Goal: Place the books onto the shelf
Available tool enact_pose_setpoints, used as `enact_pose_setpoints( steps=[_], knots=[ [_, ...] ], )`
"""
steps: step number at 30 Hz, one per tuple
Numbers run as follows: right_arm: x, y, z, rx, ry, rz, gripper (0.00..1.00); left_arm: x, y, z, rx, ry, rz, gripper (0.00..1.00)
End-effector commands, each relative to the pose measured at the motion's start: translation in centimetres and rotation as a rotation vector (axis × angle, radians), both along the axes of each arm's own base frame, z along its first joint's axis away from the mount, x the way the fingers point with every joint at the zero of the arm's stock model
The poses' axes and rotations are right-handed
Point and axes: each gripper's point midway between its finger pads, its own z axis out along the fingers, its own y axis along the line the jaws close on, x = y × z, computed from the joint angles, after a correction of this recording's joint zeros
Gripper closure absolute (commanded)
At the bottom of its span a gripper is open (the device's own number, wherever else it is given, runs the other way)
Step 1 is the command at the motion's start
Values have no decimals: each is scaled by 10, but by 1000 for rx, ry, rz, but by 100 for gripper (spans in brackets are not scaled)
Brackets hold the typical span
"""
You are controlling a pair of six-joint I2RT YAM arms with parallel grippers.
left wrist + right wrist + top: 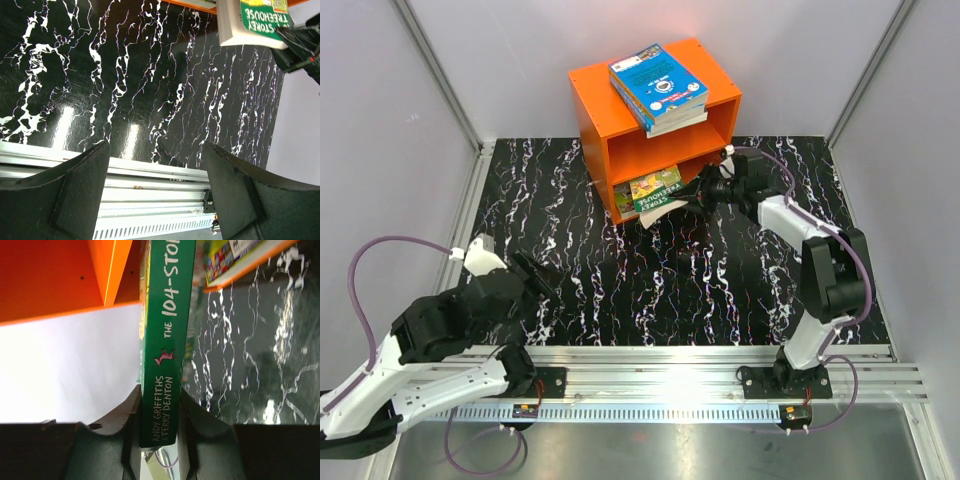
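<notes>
The orange shelf [610, 110] stands at the back of the table, with a stack of blue books [658, 85] on its top. My right gripper [695, 198] is shut on a green Treehouse book [165, 340], both fingers pressed against its sides near the spine's end. It holds that book [658, 195] at the mouth of the lower compartment. A second colourful book [235, 255] shows just beyond it. My left gripper [155, 147] hangs open and empty over the table's near edge, far from the shelf. From there the green book [260, 22] shows at the top right.
A black marbled mat [700, 280] covers the table. An aluminium rail [670, 365] runs along the near edge below the left gripper. Grey walls close in the sides and back. The shelf's middle board [112, 270] is just above the held book.
</notes>
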Motion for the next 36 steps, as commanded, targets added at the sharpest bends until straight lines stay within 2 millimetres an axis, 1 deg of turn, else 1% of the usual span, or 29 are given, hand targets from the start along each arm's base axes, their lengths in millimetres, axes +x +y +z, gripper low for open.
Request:
enact_pose_setpoints(
  steps=[1,2,3,4,5,6,7,8,9,10,11,13,15,16,17,18,22,23,24,25,26,27,28,29,30,31,32,34,36],
  knots=[
    [25,14,54,126,-232,64,100,5,0,12,-27,-24,32,23],
    [26,17,38,136,-194,72,100,5,1,11,-26,-21,34,23],
    [27,17,33,149,-184,72,100,4,1,11,-28,-19,37,23],
    [30,19,36,188,-201,66,100,4,2,11,-28,-19,39,23],
    [29,20,14,194,-154,64,100,4,2,10,-24,-17,41,23],
    [30,21,7,204,-140,63,100,4,2,10,-26,-13,43,23],
    [32,21,5,226,-147,65,100,5,2,9,-24,-12,45,23],
    [33,23,-17,225,-104,69,100,5,1,9,-23,-10,48,23],
    [35,24,-25,230,-89,72,100,5,0,8,-21,-6,49,23],
    [38,26,-29,243,-92,79,100,6,0,7,-17,-3,49,23],
    [42,28,-43,245,-68,90,100,7,-3,6,-17,1,46,23],
    [47,30,-49,240,-63,104,100,8,-5,6,-10,3,42,23],
    [57,32,-49,211,-84,110,100,11,-9,7,5,4,37,23],
    [59,31,-57,170,-75,117,100,12,-10,7,12,5,36,23],
    [67,32,-53,156,-96,114,100,13,-12,6,20,7,36,23],
    [69,33,-54,144,-99,116,100,14,-13,6,25,6,36,22],
    [82,35,-62,109,-90,115,100,18,-16,5,33,0,40,20],
    [88,36,-61,96,-100,112,100,20,-18,6,28,-4,41,20],
    [85,34,-76,34,-76,129,100,21,-18,6,30,-7,42,20],
    [87,37,-83,-21,-75,128,100,22,-19,7,29,-13,46,19],
    [97,40,-79,-61,-102,133,100,23,-19,7,32,-14,48,19],
    [88,40,-92,-108,-41,153,100,23,-19,8,31,-18,52,19],
    [89,41,-95,-137,-63,174,100,25,-18,8,36,-21,55,18],
    [94,41,-100,-160,-63,168,100,25,-19,9,33,-26,59,18],
    [93,40,-106,-177,-46,170,100,26,-18,10,35,-28,61,18],
    [95,40,-107,-184,-45,166,100,27,-17,10,39,-32,66,18],
    [95,40,-114,-191,-33,167,100,27,-17,11,36,-33,69,18],
    [92,42,-120,-211,-20,180,100,27,-16,9,38,-32,77,18],
    [89,47,-124,-238,-16,196,95,27,-15,7,33,-30,81,18]
  ],
)
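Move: The right hand already holds the green 104-Storey book at the shelf's mouth. The bottom compartment's middle lies about 16 cm ahead, 8 cm left and 12 cm below. Inside, the yellow-green book is 12 cm ahead, 13 cm left and 16 cm down. The middle board is 16 cm ahead, 7 cm left and 4 cm below. From the left hand, the compartment is roughly 40 cm ahead, 20 cm right and 18 cm down. Still pinching the green 104-Storey book by its spine end, the right hand sinks about 10 cm while easing forward, lifts a couple of centimetres as it pushes on, then sinks again into the bottom compartment, over the yellow-green book. In all it goes some 11 cm down, 9 cm forward and 5 cm left, the wrist finally swinging about 10 degrees counter-clockwise. The empty left hand drifts only a little. ##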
